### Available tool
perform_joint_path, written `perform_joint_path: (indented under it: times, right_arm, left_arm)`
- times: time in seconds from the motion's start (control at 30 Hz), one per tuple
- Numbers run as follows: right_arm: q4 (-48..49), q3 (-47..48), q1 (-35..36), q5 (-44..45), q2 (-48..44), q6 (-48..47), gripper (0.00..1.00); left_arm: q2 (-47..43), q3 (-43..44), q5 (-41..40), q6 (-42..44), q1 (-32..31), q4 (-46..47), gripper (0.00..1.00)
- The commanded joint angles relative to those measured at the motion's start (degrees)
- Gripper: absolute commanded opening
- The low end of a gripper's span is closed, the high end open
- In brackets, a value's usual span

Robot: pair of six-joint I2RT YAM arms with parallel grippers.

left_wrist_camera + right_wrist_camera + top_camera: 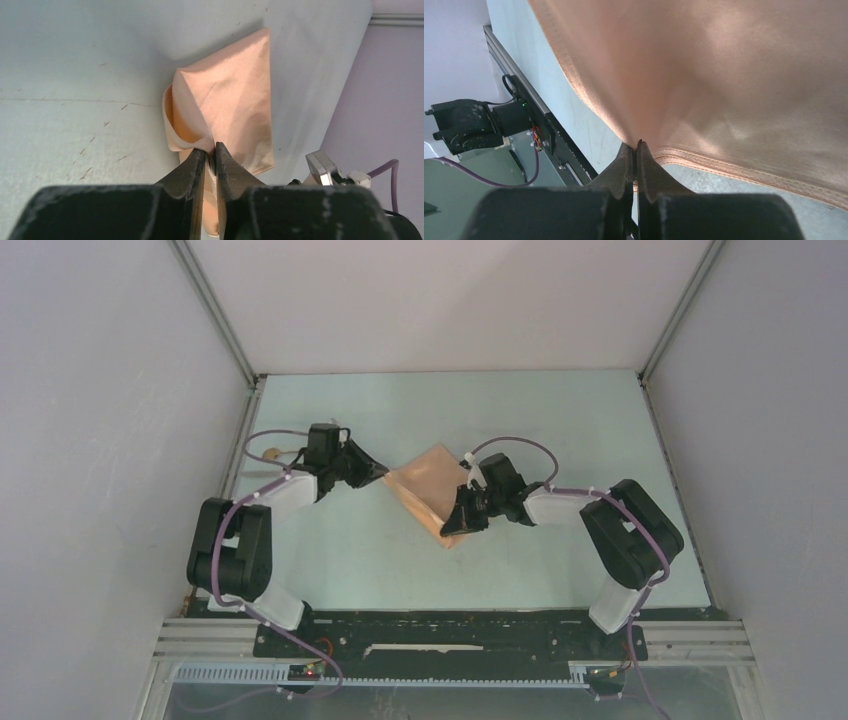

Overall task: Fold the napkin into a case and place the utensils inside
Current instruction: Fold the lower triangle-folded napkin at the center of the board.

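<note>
The peach napkin (pixel 428 490) lies partly folded in the middle of the pale table, with layered edges along its near side. My left gripper (pixel 384 472) is at its left corner. In the left wrist view the left gripper (pixel 210 150) is shut on a raised fold of the napkin (pixel 230 100). My right gripper (pixel 452 527) is at the napkin's near corner. In the right wrist view the right gripper (pixel 637 146) is shut on the hemmed corner of the napkin (pixel 724 75), which lifts off the table. One of the utensils, a spoon (pixel 272 452) with a gold bowl, lies behind the left arm.
Grey walls with metal corner rails (pixel 215 310) enclose the table on three sides. The black base rail (pixel 450 632) runs along the near edge. The left arm's base (pixel 464 122) shows in the right wrist view, and part of the right arm (pixel 325 167) in the left wrist view.
</note>
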Motion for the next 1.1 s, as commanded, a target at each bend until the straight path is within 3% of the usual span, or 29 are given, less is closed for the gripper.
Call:
perform_joint_path:
  times: [0.0,0.4,1.07]
  right_arm:
    - [2.7,-1.5,-1.7,0.0,-1.6,2.6,0.00]
    - [-1.0,-1.7,-2.8,3.4,-1.3,2.2,0.00]
    - [-6.3,-0.1,0.0,10.1,-1.4,0.5,0.00]
  left_arm:
    - [3.1,5.8,-3.0,1.4,-2.3,-3.3,0.16]
    - [15.0,16.6,-3.2,2.0,-6.2,-6.8,0.14]
    - [23.6,22.6,-0.4,3.1,-8.2,-7.6,0.13]
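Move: The left hand holds the napkin's left corner up off the board; the middle of the napkin's lying part is about 13 cm to its right, a couple ahead and some 8 below, with the far corner about 15 cm ahead, 13 right and as far below. From the right hand, pinching the edge by the near corner, that middle lies roughly 14 cm ahead and 4 below; the near corner is almost directly beneath, a centimetre to its right. Rightward and forward over the napkin, then mainly down, the left hand carries its pinched corner some 7 cm right, 4 forward and 5 down, fingers tipping slightly steeper. The right hand keeps its pinch on the near edge, sinking about 3 cm towards the board and easing right by nearly as much, its fingertips turning down some 10 degrees. ##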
